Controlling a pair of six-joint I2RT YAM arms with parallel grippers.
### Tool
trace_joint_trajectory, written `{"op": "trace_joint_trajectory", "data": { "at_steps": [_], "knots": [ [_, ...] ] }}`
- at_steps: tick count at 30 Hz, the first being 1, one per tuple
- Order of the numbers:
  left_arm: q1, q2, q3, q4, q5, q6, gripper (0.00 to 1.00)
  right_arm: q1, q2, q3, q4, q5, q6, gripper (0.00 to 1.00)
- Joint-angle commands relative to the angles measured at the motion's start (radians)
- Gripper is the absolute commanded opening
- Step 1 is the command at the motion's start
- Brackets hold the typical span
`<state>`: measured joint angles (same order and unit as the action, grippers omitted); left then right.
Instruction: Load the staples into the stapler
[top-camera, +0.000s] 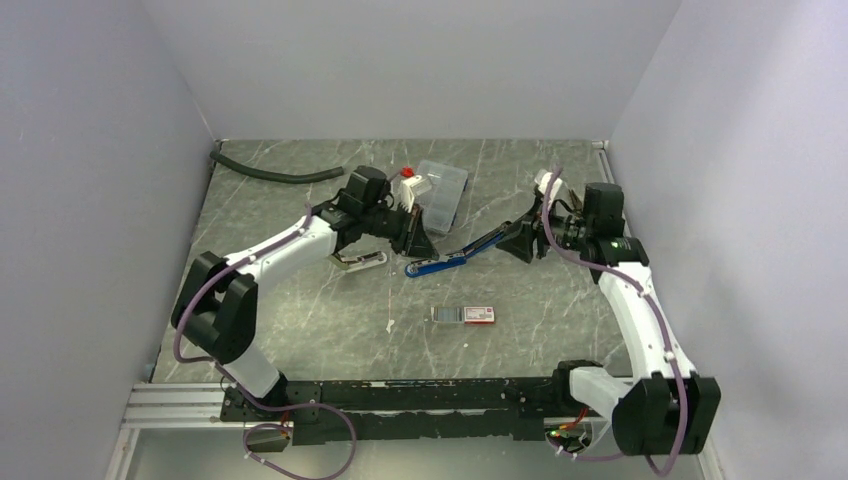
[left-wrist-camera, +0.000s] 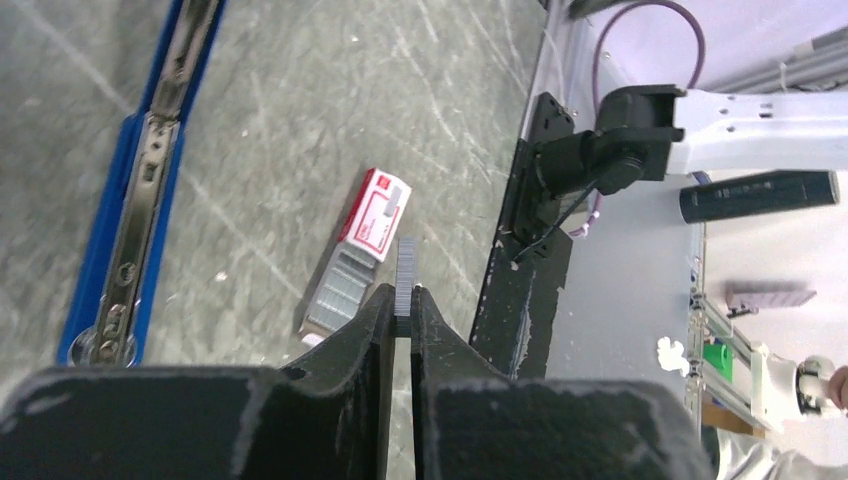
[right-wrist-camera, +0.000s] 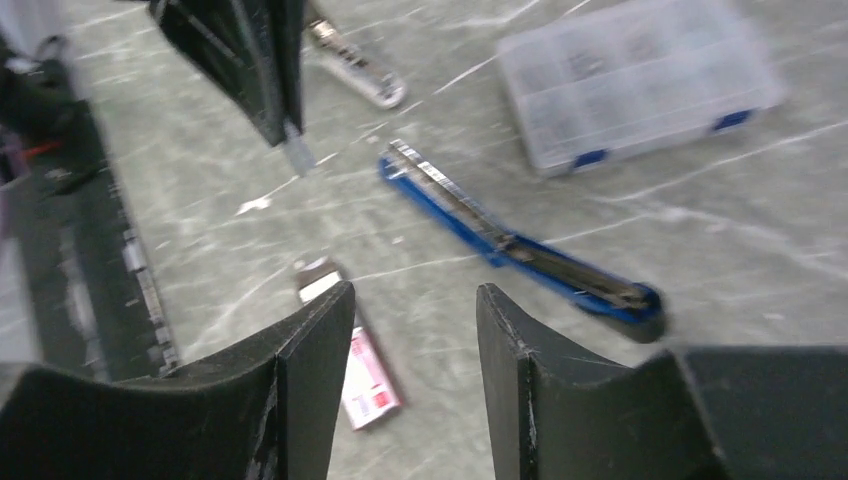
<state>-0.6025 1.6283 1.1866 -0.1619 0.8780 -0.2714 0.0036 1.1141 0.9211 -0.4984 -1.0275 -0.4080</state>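
Note:
The blue stapler (top-camera: 445, 260) lies opened out flat mid-table, its silvery channel facing up (right-wrist-camera: 520, 248), and also shows at the left of the left wrist view (left-wrist-camera: 130, 220). My left gripper (top-camera: 418, 243) hovers well above its near-left end, shut on a short strip of staples (left-wrist-camera: 405, 272) that sticks out past the fingertips (right-wrist-camera: 297, 155). The white staple box with a red end (top-camera: 465, 315) lies closer to the arm bases, its dark tray of staples (left-wrist-camera: 335, 290) pulled out. My right gripper (right-wrist-camera: 412, 300) stands open and empty by the stapler's right end (top-camera: 520, 240).
A clear compartment case (top-camera: 442, 192) sits behind the stapler. A silvery metal piece (top-camera: 360, 262) lies left of it. A black hose (top-camera: 275, 175) runs along the back left. The black base rail (top-camera: 400, 395) borders the near edge.

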Motion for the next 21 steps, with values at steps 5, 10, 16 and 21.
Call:
{"op": "trace_joint_trajectory", "data": {
  "at_steps": [5, 10, 16, 21],
  "knots": [
    [0.053, -0.090, -0.047, -0.044, -0.052, -0.011, 0.08, -0.001, -0.068, -0.014, 0.253, 0.284, 0.154, 0.69],
    [0.074, -0.127, -0.084, -0.069, -0.053, -0.014, 0.09, -0.001, -0.099, -0.066, 0.341, 0.361, 0.222, 0.93],
    [0.099, -0.135, -0.126, -0.059, -0.040, -0.054, 0.10, -0.001, -0.091, -0.085, 0.411, 0.554, 0.438, 1.00],
    [0.119, -0.111, -0.140, -0.037, -0.084, -0.154, 0.10, -0.001, 0.012, -0.036, 0.359, 0.487, 0.369, 1.00]
  ]
}}
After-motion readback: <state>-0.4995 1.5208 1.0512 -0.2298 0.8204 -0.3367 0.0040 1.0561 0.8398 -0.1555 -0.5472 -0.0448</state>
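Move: The left hand holds the staple strip. The middle of the stapler's metal magazine lies about 3 cm ahead of it, 2 cm to its right and 12 cm below. On the table, the staple box is some 8 cm back and 7 cm right of this hand, the light stapler 4 cm ahead and 15 cm left. From the right hand the magazine is about 2 cm ahead, 16 cm left and 14 cm below; the stapler's opened cover is 7 cm ahead, 4 cm left and 12 cm below. Leftward about 5 cm, sinking some 2 cm, the left hand carries the pinched staple strip towards the stapler's free left end, staying above it and turning roughly 10 degrees counter-clockwise. Meanwhile the right hand withdraws forward and to the right, away from the strip and magazine, swinging some 30 degrees clockwise as its half-open, empty fingers spread fully. ##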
